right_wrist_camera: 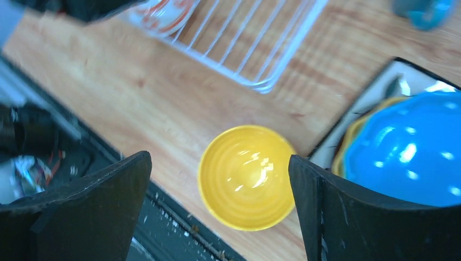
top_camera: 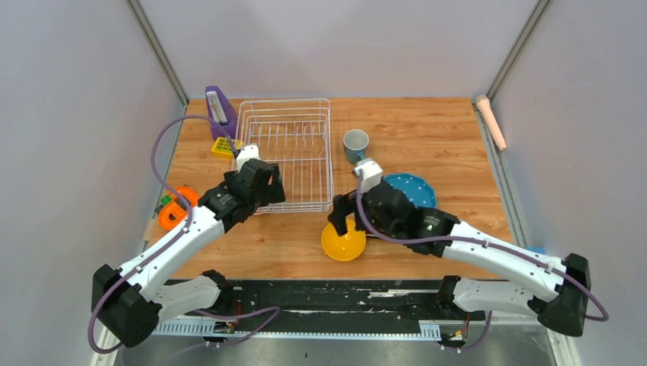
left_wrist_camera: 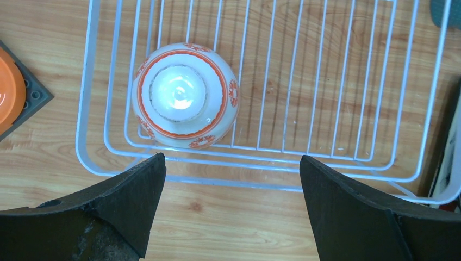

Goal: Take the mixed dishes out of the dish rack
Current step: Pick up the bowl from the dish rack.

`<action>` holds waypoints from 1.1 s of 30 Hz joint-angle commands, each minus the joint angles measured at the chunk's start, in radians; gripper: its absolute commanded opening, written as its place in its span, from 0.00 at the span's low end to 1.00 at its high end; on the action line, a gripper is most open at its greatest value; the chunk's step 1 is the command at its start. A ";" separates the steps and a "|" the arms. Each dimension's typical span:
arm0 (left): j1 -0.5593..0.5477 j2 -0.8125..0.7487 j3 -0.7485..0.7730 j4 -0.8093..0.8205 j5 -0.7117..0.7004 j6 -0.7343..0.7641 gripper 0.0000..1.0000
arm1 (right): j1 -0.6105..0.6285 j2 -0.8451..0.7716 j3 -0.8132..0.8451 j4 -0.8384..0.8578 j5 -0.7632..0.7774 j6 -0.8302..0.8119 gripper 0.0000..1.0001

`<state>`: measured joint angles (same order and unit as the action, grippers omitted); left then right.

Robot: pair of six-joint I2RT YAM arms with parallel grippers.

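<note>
The white wire dish rack [top_camera: 288, 126] stands at the back left. A red-and-white patterned bowl [left_wrist_camera: 185, 95] lies upside down in its near left corner and also shows in the right wrist view [right_wrist_camera: 163, 13]. My left gripper [top_camera: 263, 189] is open and empty above the rack's near edge [left_wrist_camera: 272, 163], just short of that bowl. My right gripper [top_camera: 340, 217] is open and empty above the yellow bowl [top_camera: 343, 244], which sits upright on the table [right_wrist_camera: 247, 176]. The blue-dotted plate [top_camera: 412, 189] tops a stack on the dark-rimmed pale square plate [right_wrist_camera: 375, 95]. The blue-grey mug [top_camera: 355, 143] stands right of the rack.
A purple slanted holder [top_camera: 220, 107] and a small yellow grid block [top_camera: 223, 146] stand left of the rack. An orange tape measure [top_camera: 174, 212] lies near the table's left edge. A pale cylinder [top_camera: 490, 120] lies along the right wall. A black strip runs along the front edge.
</note>
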<state>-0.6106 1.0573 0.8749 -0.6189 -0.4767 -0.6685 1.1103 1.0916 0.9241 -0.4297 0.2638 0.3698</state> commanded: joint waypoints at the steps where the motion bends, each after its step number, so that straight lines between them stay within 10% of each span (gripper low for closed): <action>1: 0.047 0.048 0.059 -0.002 0.015 -0.016 1.00 | -0.205 -0.109 -0.059 0.036 -0.030 0.195 1.00; 11: 0.160 0.166 0.058 0.083 0.077 0.025 1.00 | -0.426 -0.374 -0.200 -0.004 0.161 0.407 1.00; 33: 0.222 0.342 0.118 0.057 0.024 0.024 0.77 | -0.451 -0.319 -0.192 -0.056 0.180 0.330 1.00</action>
<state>-0.3920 1.3804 0.9478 -0.5453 -0.4164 -0.6403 0.6640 0.8013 0.7261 -0.4816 0.4114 0.7269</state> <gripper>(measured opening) 0.771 0.996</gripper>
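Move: The white bowl sits upside down in the near left corner of the rack, about 7 cm ahead of my left hand, 4 cm to its left and 10 cm below. The yellow block is some 14 cm beyond the bowl and 10 cm to its left; the yellow bowl stands about 7 cm back and 20 cm right of my left hand. From my right hand the white bowl is roughly 10 cm ahead and 24 cm left, the blue plate some 8 cm ahead and 16 cm right. I sink my left hand about 6 cm while reaching 5 cm forward and a little left over the rack's near rim, tipping the fingers some 10 degrees further down, then start closing them from wide open on either side of the white bowl's foot. My right hand, open, swings clear of the yellow bowl, some 15 cm right and 7 cm forward, turning about 40 degrees clockwise, and stops above the blue plate. ##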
